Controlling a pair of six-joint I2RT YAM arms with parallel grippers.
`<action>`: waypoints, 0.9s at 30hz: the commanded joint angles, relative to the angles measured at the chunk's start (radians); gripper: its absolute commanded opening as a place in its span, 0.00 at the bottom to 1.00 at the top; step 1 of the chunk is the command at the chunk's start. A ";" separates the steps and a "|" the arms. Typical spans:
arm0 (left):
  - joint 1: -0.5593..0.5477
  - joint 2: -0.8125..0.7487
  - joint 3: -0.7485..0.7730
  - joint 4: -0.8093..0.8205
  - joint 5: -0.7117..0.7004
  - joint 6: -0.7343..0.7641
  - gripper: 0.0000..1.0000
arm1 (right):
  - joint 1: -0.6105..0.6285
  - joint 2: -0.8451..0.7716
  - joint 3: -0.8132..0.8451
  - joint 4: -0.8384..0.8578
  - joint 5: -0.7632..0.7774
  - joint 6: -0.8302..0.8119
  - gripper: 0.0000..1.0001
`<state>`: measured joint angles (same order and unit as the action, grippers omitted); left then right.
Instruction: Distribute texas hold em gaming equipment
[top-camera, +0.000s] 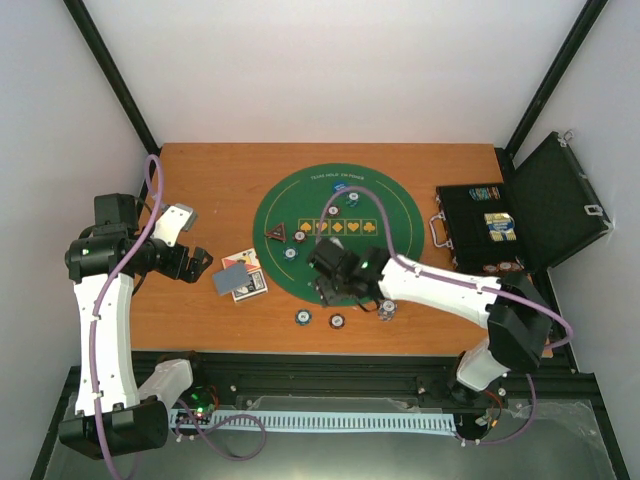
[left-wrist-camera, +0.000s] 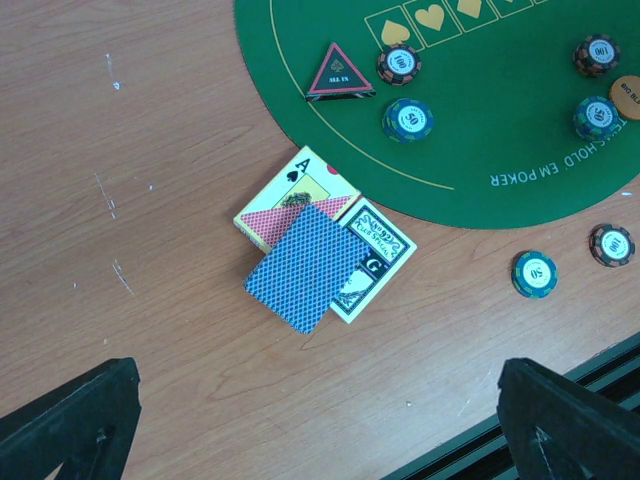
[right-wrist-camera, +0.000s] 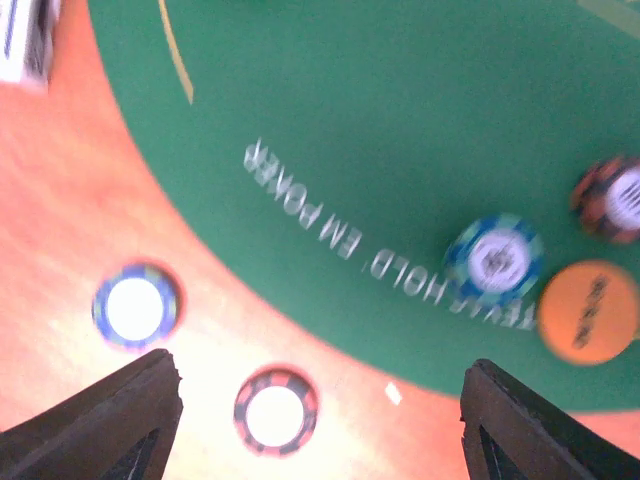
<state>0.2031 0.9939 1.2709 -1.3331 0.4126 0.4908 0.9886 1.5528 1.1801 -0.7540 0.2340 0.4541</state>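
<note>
Grey-blue-backed playing cards (left-wrist-camera: 304, 266) lie fanned on the wood left of the round green mat (top-camera: 300, 215). On the mat sit a red-black triangular marker (left-wrist-camera: 339, 75), striped chips (left-wrist-camera: 407, 119) and an orange disc (right-wrist-camera: 588, 311). Two chips (top-camera: 302, 318) rest on the wood by the mat's near edge. My left gripper (top-camera: 200, 262) hovers open left of the cards, nothing between its fingers (left-wrist-camera: 70, 420). My right gripper (right-wrist-camera: 320, 425) is open above the mat's near edge. A red-black chip (right-wrist-camera: 275, 410) lies on the wood below its fingers, touching neither. The right wrist view is blurred.
A black hinged case (top-camera: 480, 228) stands open at the right edge of the table, with chips inside. Another chip (top-camera: 387, 310) lies under the right arm's forearm. Black rails (top-camera: 330, 365) run along the near table edge.
</note>
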 joint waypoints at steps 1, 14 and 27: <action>0.003 -0.002 0.019 0.000 0.010 -0.008 1.00 | 0.083 0.018 -0.084 -0.014 0.008 0.125 0.77; 0.004 -0.013 0.004 -0.004 0.006 -0.002 1.00 | 0.110 -0.030 -0.100 -0.065 0.045 0.146 0.76; 0.003 -0.016 0.001 -0.002 0.015 -0.001 1.00 | -0.065 -0.238 -0.299 -0.113 0.001 0.150 0.77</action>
<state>0.2031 0.9932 1.2682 -1.3327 0.4129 0.4908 0.9771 1.3563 0.9737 -0.8425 0.2501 0.5861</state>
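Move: The grey chip stack stands roughly 13 cm to the right of the right hand, about level with it fore and aft and some 10 cm below. Between them, the black stack is about 3 cm right and 3 cm back. The blue stack is some 4 cm left and 2 cm back. The placed blue chip lies about 6 cm ahead and 7 cm right. From the left hand the grey stack lies about 35 cm right, nearly level, some 23 cm lower. The right hand, empty and about three-quarters open, first draws back and down about 5 cm each way towards the black and blue stacks at the near edge, and stops briefly above table height. It then lifts some 4 cm and swings about 6 cm right towards the grey chip stack, turning slightly clockwise and just starting to sink again at the end, fingers staying open and touching nothing. ##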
